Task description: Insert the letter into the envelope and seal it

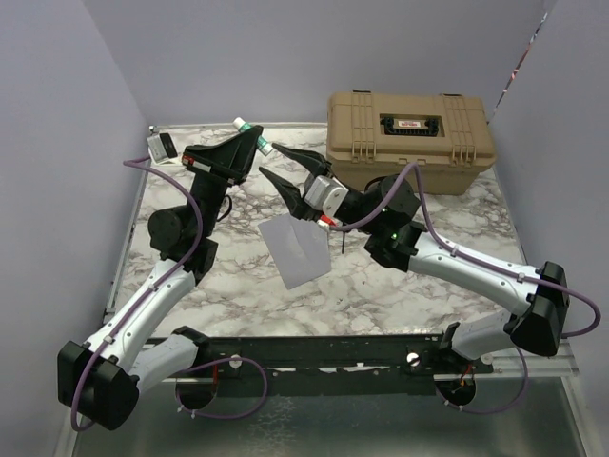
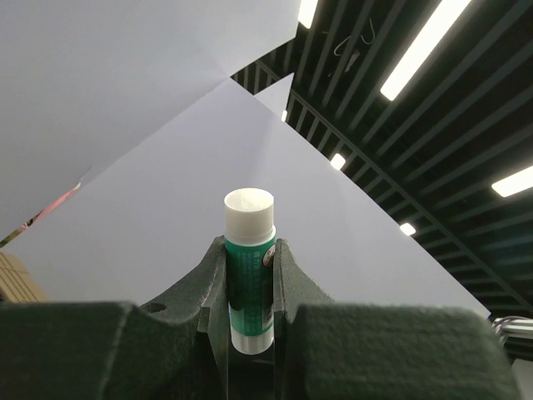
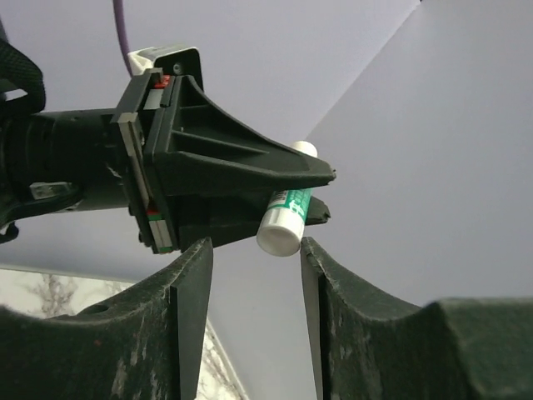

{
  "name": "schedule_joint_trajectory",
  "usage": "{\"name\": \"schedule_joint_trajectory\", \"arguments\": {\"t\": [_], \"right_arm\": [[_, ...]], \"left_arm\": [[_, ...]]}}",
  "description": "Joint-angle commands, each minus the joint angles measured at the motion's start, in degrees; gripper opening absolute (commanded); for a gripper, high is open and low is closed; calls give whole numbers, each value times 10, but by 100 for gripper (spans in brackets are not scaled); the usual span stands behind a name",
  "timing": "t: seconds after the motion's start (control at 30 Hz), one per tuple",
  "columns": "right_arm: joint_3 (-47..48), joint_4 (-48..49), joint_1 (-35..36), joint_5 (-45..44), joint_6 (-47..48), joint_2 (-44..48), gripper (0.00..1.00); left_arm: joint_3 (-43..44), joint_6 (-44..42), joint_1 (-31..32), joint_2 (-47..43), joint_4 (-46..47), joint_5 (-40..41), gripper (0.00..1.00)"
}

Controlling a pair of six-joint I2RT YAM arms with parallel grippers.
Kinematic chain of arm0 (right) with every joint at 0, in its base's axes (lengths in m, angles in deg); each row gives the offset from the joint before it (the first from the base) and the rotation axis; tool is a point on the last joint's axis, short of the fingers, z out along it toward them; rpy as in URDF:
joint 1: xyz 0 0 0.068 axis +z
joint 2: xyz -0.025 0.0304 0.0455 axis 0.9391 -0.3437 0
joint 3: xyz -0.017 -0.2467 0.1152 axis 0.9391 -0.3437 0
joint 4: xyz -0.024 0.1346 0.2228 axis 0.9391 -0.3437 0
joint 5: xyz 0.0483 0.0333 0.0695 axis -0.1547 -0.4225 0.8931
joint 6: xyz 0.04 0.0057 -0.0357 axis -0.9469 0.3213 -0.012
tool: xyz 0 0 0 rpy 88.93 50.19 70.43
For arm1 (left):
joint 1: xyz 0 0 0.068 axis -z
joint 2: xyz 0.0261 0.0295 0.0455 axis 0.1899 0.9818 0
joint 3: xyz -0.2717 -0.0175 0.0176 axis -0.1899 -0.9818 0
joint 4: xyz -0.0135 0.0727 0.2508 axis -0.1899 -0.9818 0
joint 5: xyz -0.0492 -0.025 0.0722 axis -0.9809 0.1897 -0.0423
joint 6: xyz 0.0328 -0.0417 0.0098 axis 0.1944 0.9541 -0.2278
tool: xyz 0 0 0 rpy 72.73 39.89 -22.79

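A grey envelope [image 1: 301, 246] lies flat on the marble table [image 1: 447, 238], between the two arms. The letter does not show in any view. My left gripper [image 1: 255, 143] is raised above the back of the table and is shut on a green and white glue stick [image 1: 249, 131], which stands between its fingers in the left wrist view [image 2: 248, 212]. My right gripper [image 1: 269, 160] faces it with its jaws open. In the right wrist view the white end of the glue stick [image 3: 283, 218] hangs just above the gap of my right gripper [image 3: 255, 250], close to its right finger.
A big tan hard case [image 1: 409, 138] stands at the back right of the table. A small black and white object [image 1: 162, 146] lies at the back left corner. Grey walls close in the left, back and right sides.
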Motion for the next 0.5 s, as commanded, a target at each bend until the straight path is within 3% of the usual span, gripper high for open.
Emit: {"name": "schedule_joint_trajectory", "arguments": {"t": [0.0,0.2,0.47], "right_arm": [[27,41,10,-40,36,-13,48],[39,26,11,-56,34,-21,47],[50,20,11,-91,20,-33,21]], "left_arm": [[1,16,2,-7,-17,10,0],[-1,21,2,-4,-18,12,0],[4,34,2,-2,-18,12,0]]}}
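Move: The right hand, half open, reaches for the glue stick held in the left fingers. The stick's middle is some 3 cm ahead, 3 cm left and 3 cm above the right hand; its near white end is only about 2 cm ahead, 1 cm left and 1 cm up. The stick's middle sits right at the left hand point. Far below the right hand, roughly 45 cm, lie the envelope, about 4 cm ahead and 2 cm right, and the screwdriver, 10 cm ahead and 14 cm right. Up and forward, about 1.5 cm each way, the right hand eases onto the near white end of the glue stick, still pointing left and turning barely 5 degrees clockwise. Its fingers close from half to about a quarter open, mostly late in the rise, until the tips flank that end closely. The left hand keeps its pinch on the stick, settling forward and down by about 1 cm. ##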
